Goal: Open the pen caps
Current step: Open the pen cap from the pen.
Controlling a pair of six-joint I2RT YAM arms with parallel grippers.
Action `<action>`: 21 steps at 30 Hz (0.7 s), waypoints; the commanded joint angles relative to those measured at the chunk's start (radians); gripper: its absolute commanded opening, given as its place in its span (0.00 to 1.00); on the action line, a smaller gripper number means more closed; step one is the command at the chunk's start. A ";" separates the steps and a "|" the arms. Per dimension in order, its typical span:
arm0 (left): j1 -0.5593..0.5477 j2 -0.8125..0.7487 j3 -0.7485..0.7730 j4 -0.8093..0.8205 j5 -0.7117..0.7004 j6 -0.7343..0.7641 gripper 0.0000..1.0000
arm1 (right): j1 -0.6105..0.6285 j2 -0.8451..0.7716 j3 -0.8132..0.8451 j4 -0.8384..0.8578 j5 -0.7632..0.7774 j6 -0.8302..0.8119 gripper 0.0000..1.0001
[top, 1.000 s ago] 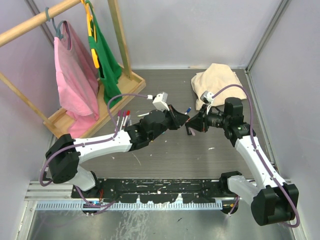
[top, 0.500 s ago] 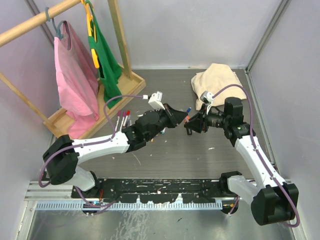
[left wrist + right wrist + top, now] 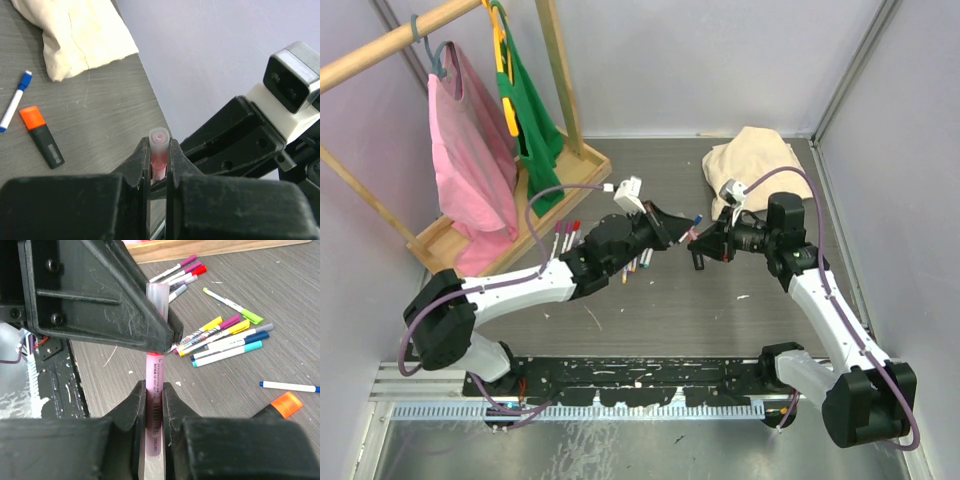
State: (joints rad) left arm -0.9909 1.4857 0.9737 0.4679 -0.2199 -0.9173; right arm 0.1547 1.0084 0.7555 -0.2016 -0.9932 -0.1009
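Note:
A pink-barrelled pen (image 3: 153,375) is held in the air between both grippers above the middle of the table. My left gripper (image 3: 160,150) is shut on its translucent cap (image 3: 159,137), whose pink inside shows through. Facing it, my right gripper (image 3: 154,390) is shut on the pink barrel just below the cap (image 3: 158,295). In the top view the left gripper (image 3: 672,232) and right gripper (image 3: 698,245) meet tip to tip. Several capped markers (image 3: 225,335) in yellow, pink, blue and green lie loose on the table below.
A blue-capped pen (image 3: 14,102) and an orange-capped black highlighter (image 3: 40,135) lie near a beige cloth (image 3: 755,160) at the back right. More markers (image 3: 565,235) rest beside the wooden clothes rack (image 3: 520,215), which carries pink and green garments, at the back left.
My left gripper has shifted a little to the left and away from the near edge, still joined on the pen. Markers under the left arm have come into view.

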 commanded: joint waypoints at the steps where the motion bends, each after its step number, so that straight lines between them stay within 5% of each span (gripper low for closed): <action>1: 0.142 -0.067 0.040 0.145 -0.035 0.028 0.00 | 0.008 0.015 0.028 -0.013 -0.038 -0.008 0.01; 11: 0.289 -0.104 0.131 0.099 -0.060 0.079 0.00 | 0.007 0.038 0.048 -0.047 0.053 -0.028 0.01; 21: 0.373 -0.039 -0.002 -0.031 0.147 0.107 0.00 | 0.002 0.056 0.069 -0.076 0.294 -0.074 0.01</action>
State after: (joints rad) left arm -0.6598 1.3956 0.9909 0.5056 -0.1753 -0.8433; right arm 0.1581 1.0626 0.7658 -0.2779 -0.8204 -0.1410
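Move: The pen, gripped by its barrel in the right hand, has its middle some 5 cm below the left hand and about 1 cm back and right of it; the cap between the left fingers lies about 5 cm above the right hand, 1 cm forward and left. From the left hand, on the table about 26 cm lower, the orange highlighter lies about 10 cm ahead and 3 right, the blue-capped pen 16 ahead and 2 right, the pen row 11 ahead and 10 left. The pen's cap, still pinched between the left fingers, is pulled clear of the red tip as the left hand whips forward and left, some 11 cm each way, while rising nearly 10 cm and turning about 20 degrees counter-clockwise, then sinks 4 cm. The right hand keeps its grip on the barrel, easing down about 3 cm, then also forward by 2 with a slight clockwise turn. ##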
